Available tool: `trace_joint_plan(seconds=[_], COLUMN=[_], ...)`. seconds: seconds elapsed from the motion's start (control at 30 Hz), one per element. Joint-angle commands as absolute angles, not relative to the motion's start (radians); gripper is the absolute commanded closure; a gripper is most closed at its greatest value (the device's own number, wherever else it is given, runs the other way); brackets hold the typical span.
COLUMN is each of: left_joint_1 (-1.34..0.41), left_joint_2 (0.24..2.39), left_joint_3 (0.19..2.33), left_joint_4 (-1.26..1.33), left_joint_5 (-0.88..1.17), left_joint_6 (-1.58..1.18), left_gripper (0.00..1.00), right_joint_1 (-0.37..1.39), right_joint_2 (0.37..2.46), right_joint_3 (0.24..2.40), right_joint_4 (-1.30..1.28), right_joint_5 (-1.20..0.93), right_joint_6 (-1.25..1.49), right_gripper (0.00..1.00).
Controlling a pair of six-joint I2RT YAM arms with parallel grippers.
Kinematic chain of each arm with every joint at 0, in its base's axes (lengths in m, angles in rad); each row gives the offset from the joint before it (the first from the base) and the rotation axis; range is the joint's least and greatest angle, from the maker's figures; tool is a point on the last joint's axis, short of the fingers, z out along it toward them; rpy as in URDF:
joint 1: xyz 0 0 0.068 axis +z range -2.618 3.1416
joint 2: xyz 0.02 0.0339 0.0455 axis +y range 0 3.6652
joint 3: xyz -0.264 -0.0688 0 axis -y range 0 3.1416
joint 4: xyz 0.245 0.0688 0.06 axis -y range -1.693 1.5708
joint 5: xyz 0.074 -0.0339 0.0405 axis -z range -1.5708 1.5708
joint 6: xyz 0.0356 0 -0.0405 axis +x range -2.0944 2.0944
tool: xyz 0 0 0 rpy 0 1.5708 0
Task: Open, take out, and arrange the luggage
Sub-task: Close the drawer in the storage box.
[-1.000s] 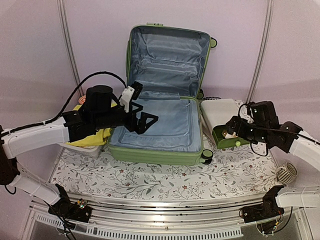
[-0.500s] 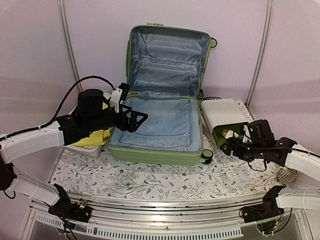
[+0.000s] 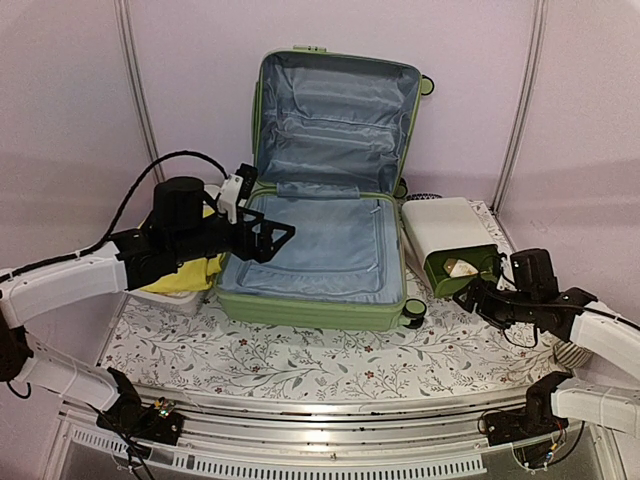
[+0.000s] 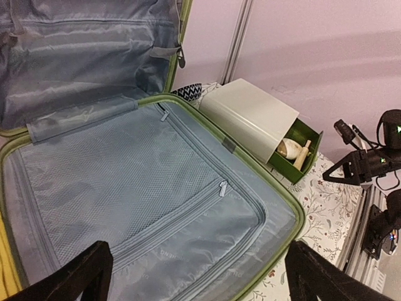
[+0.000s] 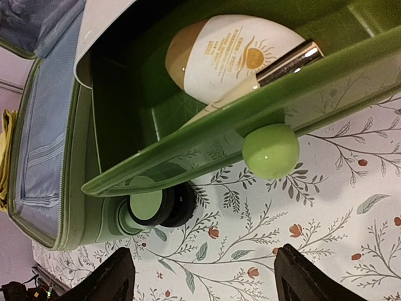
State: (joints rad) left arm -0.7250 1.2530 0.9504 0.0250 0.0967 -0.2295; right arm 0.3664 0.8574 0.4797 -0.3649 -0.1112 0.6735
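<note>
The luggage (image 3: 310,255) lies open on the table, its lid propped up against the back wall and the grey-blue lining (image 4: 156,207) bare. My left gripper (image 3: 275,238) hovers open over the left part of the luggage base; the left wrist view shows nothing between the fingertips of my left gripper (image 4: 200,276). My right gripper (image 3: 478,298) is low over the table, to the right of the luggage's front wheel (image 5: 153,204). In the right wrist view my right gripper (image 5: 203,279) stands open and empty, short of the green drawer knob (image 5: 270,150).
A white box (image 3: 445,228) with a pulled-out green drawer (image 3: 462,268) stands right of the luggage; a cream bottle (image 5: 232,53) lies inside. A yellow cloth (image 3: 190,275) fills a white basket (image 3: 160,298) at the left. A round white object (image 3: 573,348) sits far right.
My right gripper has moved down by the green drawer, its fingers narrowing slightly. My left gripper shifted left over the luggage, then held still.
</note>
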Motion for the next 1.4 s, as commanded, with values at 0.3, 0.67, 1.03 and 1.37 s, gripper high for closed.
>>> trace_joint_plan(seconds=[0.3, 0.67, 1.03, 1.37], left_joint_1=[-0.713, -0.711, -0.71, -0.71], left_joint_2=[1.203, 1.203, 1.209, 1.208], left_joint_3=[0.918, 0.897, 0.894, 0.883], left_joint_4=[0.047, 0.072, 0.07, 0.073], left_joint_5=[0.099, 0.102, 0.1, 0.101], left_joint_6=[-0.217, -0.215, -0.216, -0.229], left_gripper=[0.02, 0.02, 0.02, 0.02], right_joint_1=[0.213, 0.198, 0.195, 0.195], right_joint_2=[0.839, 0.875, 0.982, 1.152], right_joint_3=[0.379, 0.343, 0.374, 0.514], right_joint_4=[-0.15, -0.024, 0.097, 0.131], right_joint_5=[-0.327, -0.343, -0.291, -0.271], right_joint_6=[0.69, 0.72, 0.746, 0.718], right_gripper=[0.53, 0.94, 0.98, 0.98])
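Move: The drawer knob is about 5 cm ahead of the right fingertips, some 2 cm to their right and nearly level with them. The white bottle lies inside the open drawer, roughly 4 cm beyond the knob and 3 cm to its left; the suitcase wheel stands about 11 cm to the hand's left, level fore and aft. From the left hand the knob is some 39 cm to the right, about level fore and aft and 18 cm lower. Shut the right gripper's wide-open fingers fully while rolling the wrist about 10 degrees, left side up, and easing forward. Then drive the closed tips forward against the drawer's front, just left of the knob, speeding up at the end, and push the drawer towards the white box; the hand goes about 6 cm forward in all. ##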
